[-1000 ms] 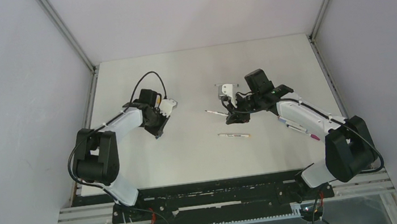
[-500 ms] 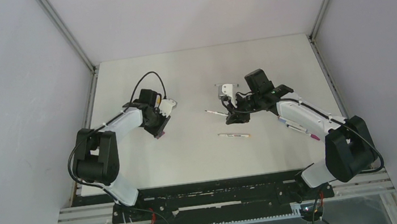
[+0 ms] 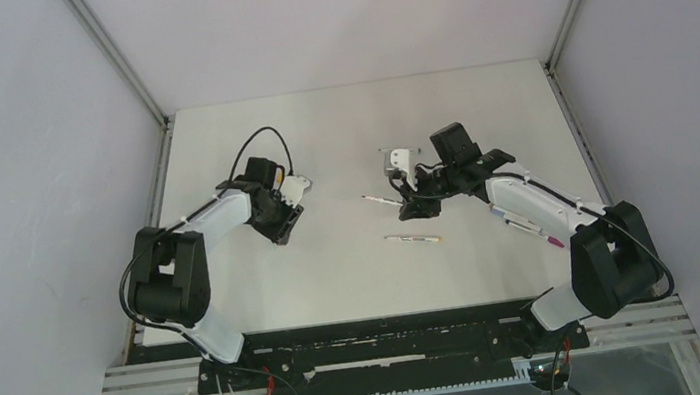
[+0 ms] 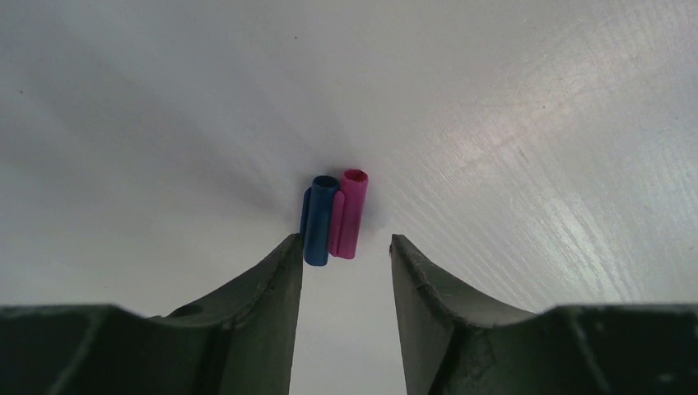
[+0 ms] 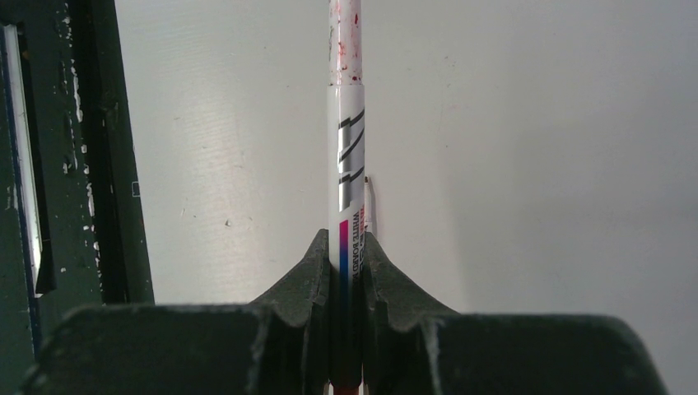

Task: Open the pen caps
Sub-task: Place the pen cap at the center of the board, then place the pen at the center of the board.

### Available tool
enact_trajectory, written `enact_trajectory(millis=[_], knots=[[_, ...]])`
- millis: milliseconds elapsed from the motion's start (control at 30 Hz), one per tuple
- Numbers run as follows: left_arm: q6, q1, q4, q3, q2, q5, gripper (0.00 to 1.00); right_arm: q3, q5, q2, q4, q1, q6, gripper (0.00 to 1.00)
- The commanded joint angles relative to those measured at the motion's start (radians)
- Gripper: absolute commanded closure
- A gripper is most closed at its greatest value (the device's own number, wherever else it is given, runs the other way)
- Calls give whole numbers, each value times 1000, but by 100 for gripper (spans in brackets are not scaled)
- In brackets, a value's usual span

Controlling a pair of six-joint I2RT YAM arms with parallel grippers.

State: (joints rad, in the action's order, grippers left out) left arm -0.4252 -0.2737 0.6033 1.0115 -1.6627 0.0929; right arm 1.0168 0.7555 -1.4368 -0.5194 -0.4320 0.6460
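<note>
Two pen caps, one blue (image 4: 319, 220) and one magenta (image 4: 350, 214), lie side by side on the white table just past my left gripper's (image 4: 346, 247) fingertips. That gripper is open with nothing between its fingers; the left finger's tip is close beside the blue cap. In the top view it (image 3: 280, 232) sits left of centre. My right gripper (image 5: 346, 243) is shut on a white pen (image 5: 346, 123) whose barrel runs straight away from the fingers, red smears at its far end. In the top view this gripper (image 3: 412, 207) holds the pen (image 3: 378, 197) near the table's middle.
Another pen (image 3: 413, 239) lies on the table in front of the right gripper. More pens (image 3: 531, 229) lie beside the right forearm. A dark rail (image 5: 82, 164) runs along the left of the right wrist view. Grey walls enclose the table on three sides.
My left gripper's jaws have spread apart. The right arm and its pen have stayed put.
</note>
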Motion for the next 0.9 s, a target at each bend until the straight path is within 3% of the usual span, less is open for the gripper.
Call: enact_trajectory(millis=[0, 267, 867], knots=[[16, 4, 39, 45, 72, 31, 50, 39, -30, -16, 1, 5, 26, 100], [14, 4, 102, 93, 195, 32, 39, 51, -126, -74, -31, 3, 80, 100], [45, 5, 163, 34, 528, 44, 15, 74, -382, -231, -136, -45, 198, 100]])
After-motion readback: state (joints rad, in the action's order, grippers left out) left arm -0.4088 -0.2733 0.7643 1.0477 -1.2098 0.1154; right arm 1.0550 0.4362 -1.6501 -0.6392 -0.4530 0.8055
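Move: The magenta cap I've just laid down is on the board about 4 cm below my left hand, 1 cm ahead and 1 cm to the right. The navy cap touches it, 2 cm ahead of the hand, the orange cap some 13 cm ahead and 2 cm right. My right hand holds the bare magenta pen; the orange pen lies about 15 cm below it and 1 cm ahead, the navy pen roughly 20 cm farther out than that. I lift my left hand about 13 cm almost straight up off the two caps, easing back slightly at the end, while its fingers spread wider and tilt some 20 degrees forward. At the same time my right hand keeps its grip on the magenta pen and sinks about 9 cm, shifting 5 cm right, down towards the orange pen's level, its left-pointing fingers tipping down. ##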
